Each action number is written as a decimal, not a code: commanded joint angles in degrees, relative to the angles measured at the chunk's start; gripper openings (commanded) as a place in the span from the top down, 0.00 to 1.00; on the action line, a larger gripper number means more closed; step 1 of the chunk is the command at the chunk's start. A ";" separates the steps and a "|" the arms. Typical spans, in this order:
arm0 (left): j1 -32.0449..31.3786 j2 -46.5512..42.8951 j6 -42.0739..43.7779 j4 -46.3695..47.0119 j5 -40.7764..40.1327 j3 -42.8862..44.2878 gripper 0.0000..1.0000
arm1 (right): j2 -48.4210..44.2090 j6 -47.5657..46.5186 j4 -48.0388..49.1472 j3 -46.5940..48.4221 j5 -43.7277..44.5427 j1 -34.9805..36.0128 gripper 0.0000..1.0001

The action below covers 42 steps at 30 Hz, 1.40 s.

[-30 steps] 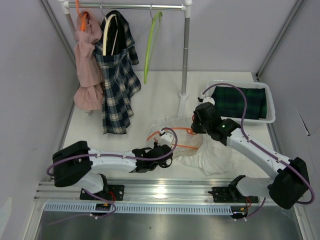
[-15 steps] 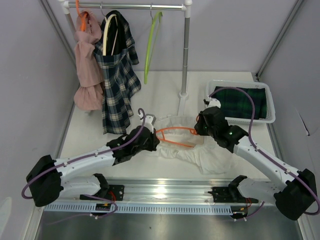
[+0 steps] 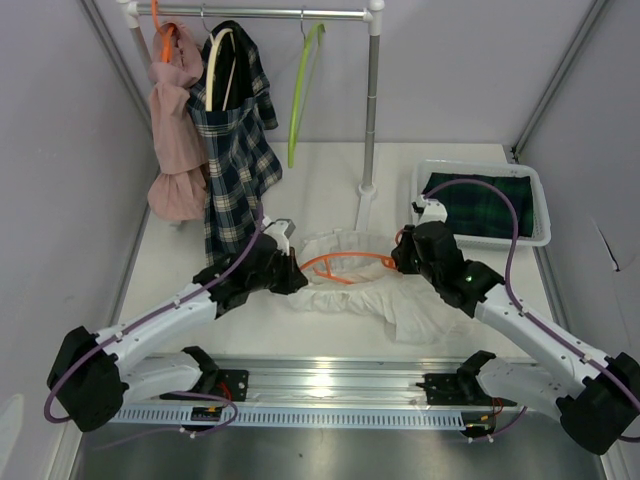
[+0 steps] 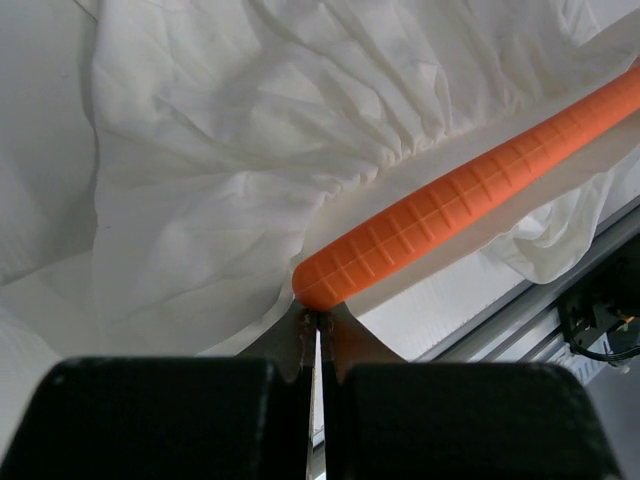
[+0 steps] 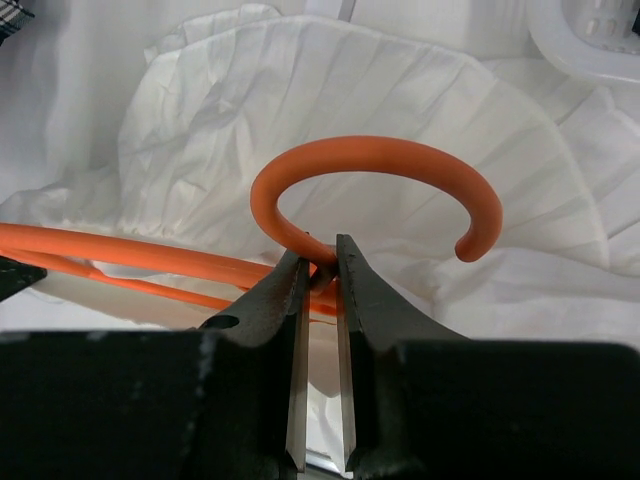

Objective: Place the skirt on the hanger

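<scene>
A white skirt (image 3: 410, 305) lies crumpled on the table's middle. An orange hanger (image 3: 345, 264) lies across it, one arm tucked into the waistband. My left gripper (image 3: 290, 276) is at the hanger's left end. In the left wrist view it (image 4: 318, 318) is shut on the skirt's (image 4: 220, 180) waistband edge, just below the hanger's tip (image 4: 450, 205). My right gripper (image 3: 406, 256) is at the hanger's right end. In the right wrist view it (image 5: 322, 266) is shut on the hanger's neck, under the curved hook (image 5: 380, 160), with skirt (image 5: 300, 90) beneath.
A clothes rail (image 3: 260, 12) at the back holds a pink garment (image 3: 175, 140), a plaid dress (image 3: 238, 170) and a green hanger (image 3: 303, 90). Its post (image 3: 370, 120) stands behind the skirt. A white basket (image 3: 541, 222) with dark plaid cloth (image 3: 480, 205) sits at the right.
My left gripper has moved from the front middle back and to the left, to the hanger's left end. The hanger and skirt are about where they were. My right gripper moved slightly back and right.
</scene>
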 commanded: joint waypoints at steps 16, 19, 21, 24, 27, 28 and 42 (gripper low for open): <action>9.37 -1.33 3.60 -4.02 6.47 2.87 1.00 | -4.21 -3.63 0.44 -3.19 9.69 0.98 1.00; 9.73 -0.37 4.21 -3.76 7.35 2.78 1.00 | -4.56 -3.19 0.79 -3.37 8.73 0.28 1.00; 9.82 0.25 4.30 -3.85 7.09 2.61 1.00 | -4.64 -3.63 1.41 -3.37 7.76 -0.08 1.00; 10.60 -0.10 4.21 -3.67 7.44 2.87 1.00 | -4.56 -4.07 0.89 -3.46 8.72 0.19 1.00; 11.48 -0.28 4.91 -4.81 7.61 4.36 1.00 | -5.17 -4.51 0.88 -4.07 8.81 0.19 1.00; 11.75 -0.19 5.09 -5.07 7.61 4.80 1.00 | -5.52 -4.60 0.88 -4.16 8.73 0.19 1.00; 12.01 0.60 6.15 -7.97 8.93 12.00 1.00 | -3.94 -4.51 0.36 -3.11 13.82 3.79 1.00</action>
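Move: The hanger's bare left end lies just off the left fingers, which already pinch the white skirt's waistband: roughly 3 cm ahead, 1 cm right, about level. From that hand, the hanger's neck is about 20 cm right and 5 cm ahead, the skirt's heap some 17 cm right, level front to back and 10 cm below. The right hand already grips that neck; the left end is about 20 cm to its left, straight across and slightly lower. The skirt's waistband, still pinched in the shut left fingers, is drawn outward over the hanger's left end: first left and forward about 2 cm each with a small rise, then, after slowing, up another 2.5 cm and a little forward. The right hand keeps its grip on the neck, shifting about 1 cm right and tipping up some 5 degrees. ##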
